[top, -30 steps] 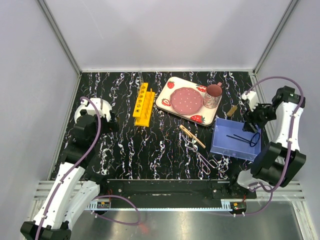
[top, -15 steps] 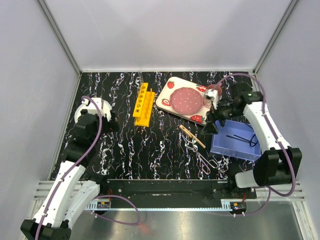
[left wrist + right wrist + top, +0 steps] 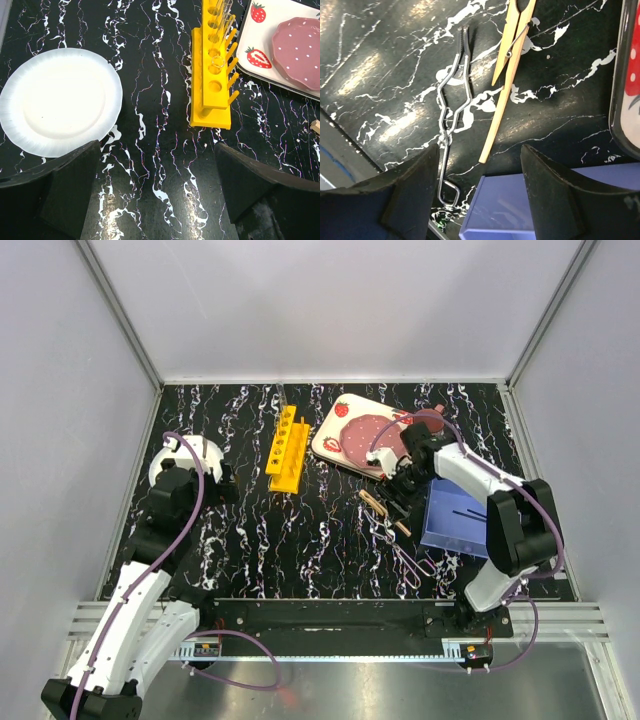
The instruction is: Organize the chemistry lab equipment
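Note:
A tan wooden clamp (image 3: 384,511) (image 3: 512,52) lies on the black marbled table, with silvery scissor-handled forceps (image 3: 405,556) (image 3: 452,105) beside it. My right gripper (image 3: 480,192) (image 3: 396,498) hovers open just above the clamp's end and the corner of a blue bin (image 3: 458,532) (image 3: 520,212), nothing between its fingers. Thin black rods (image 3: 470,512) lie in that bin. The yellow holed rack (image 3: 287,448) (image 3: 214,80) stands at mid-left with clear glass tubes (image 3: 223,11) in its far holes. My left gripper (image 3: 155,195) is open over bare table, near the rack.
A strawberry-print tray (image 3: 338,441) (image 3: 250,37) with a pink dotted plate (image 3: 365,435) (image 3: 300,55) sits behind the clamp. The pink cup (image 3: 430,421) is partly hidden by my right arm. A white plate (image 3: 182,452) (image 3: 60,107) lies at the left.
My right arm has swung left from above the blue bin to above the wooden clamp, its jaws staying open. The left arm has not moved.

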Controlling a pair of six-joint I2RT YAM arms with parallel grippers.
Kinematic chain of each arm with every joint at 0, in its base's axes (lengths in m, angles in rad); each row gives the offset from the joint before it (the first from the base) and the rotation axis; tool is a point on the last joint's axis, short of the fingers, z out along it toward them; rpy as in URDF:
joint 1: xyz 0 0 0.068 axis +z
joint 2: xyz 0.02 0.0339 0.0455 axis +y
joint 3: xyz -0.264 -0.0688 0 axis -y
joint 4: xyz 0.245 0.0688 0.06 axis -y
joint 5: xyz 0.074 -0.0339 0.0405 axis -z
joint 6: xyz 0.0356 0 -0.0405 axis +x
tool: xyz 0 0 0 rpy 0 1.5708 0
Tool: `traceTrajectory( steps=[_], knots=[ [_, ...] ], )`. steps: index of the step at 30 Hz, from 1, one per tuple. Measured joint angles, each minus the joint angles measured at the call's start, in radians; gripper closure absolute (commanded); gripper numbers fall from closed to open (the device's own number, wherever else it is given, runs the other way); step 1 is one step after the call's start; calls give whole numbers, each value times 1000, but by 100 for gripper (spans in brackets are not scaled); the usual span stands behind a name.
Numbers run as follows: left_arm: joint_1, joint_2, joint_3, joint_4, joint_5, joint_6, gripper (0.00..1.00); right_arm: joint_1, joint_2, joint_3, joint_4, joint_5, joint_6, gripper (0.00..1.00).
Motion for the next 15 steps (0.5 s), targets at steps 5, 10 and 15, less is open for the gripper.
traceTrajectory(
  steps=[5,10,15],
  knots=[
    [0,0,0,0,0,0,1,29,60,-4,31,72,24,39],
    [0,0,0,0,1,0,1,63,117,-3,45,116,37,46],
    [0,0,0,0,1,0,1,81,168,-3,53,153,48,56]
  ],
)
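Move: The wooden test-tube holder lies slantwise on the table below the right hand, its middle about 3 cm ahead, 3 cm left and 6 cm down, with its tail end almost underneath. The metal tongs lie roughly 4 cm back and 2 cm left. The blue bin's middle is some 14 cm right and 2 cm ahead, the strawberry tray's about 19 cm ahead and 6 cm left. From the idle left hand the holder is about 36 cm right, 3 cm ahead and 21 cm down. Straight down, about 5 cm at a steady pace, the right hand sinks onto the tail end of the wooden holder beside the blue bin, with hardly any sideways travel. Meanwhile its wrist tilts some 10 degrees so the fingers point more steeply down, and they close from about three-quarters to half open, coming to straddle the handle without a visible grip yet. ##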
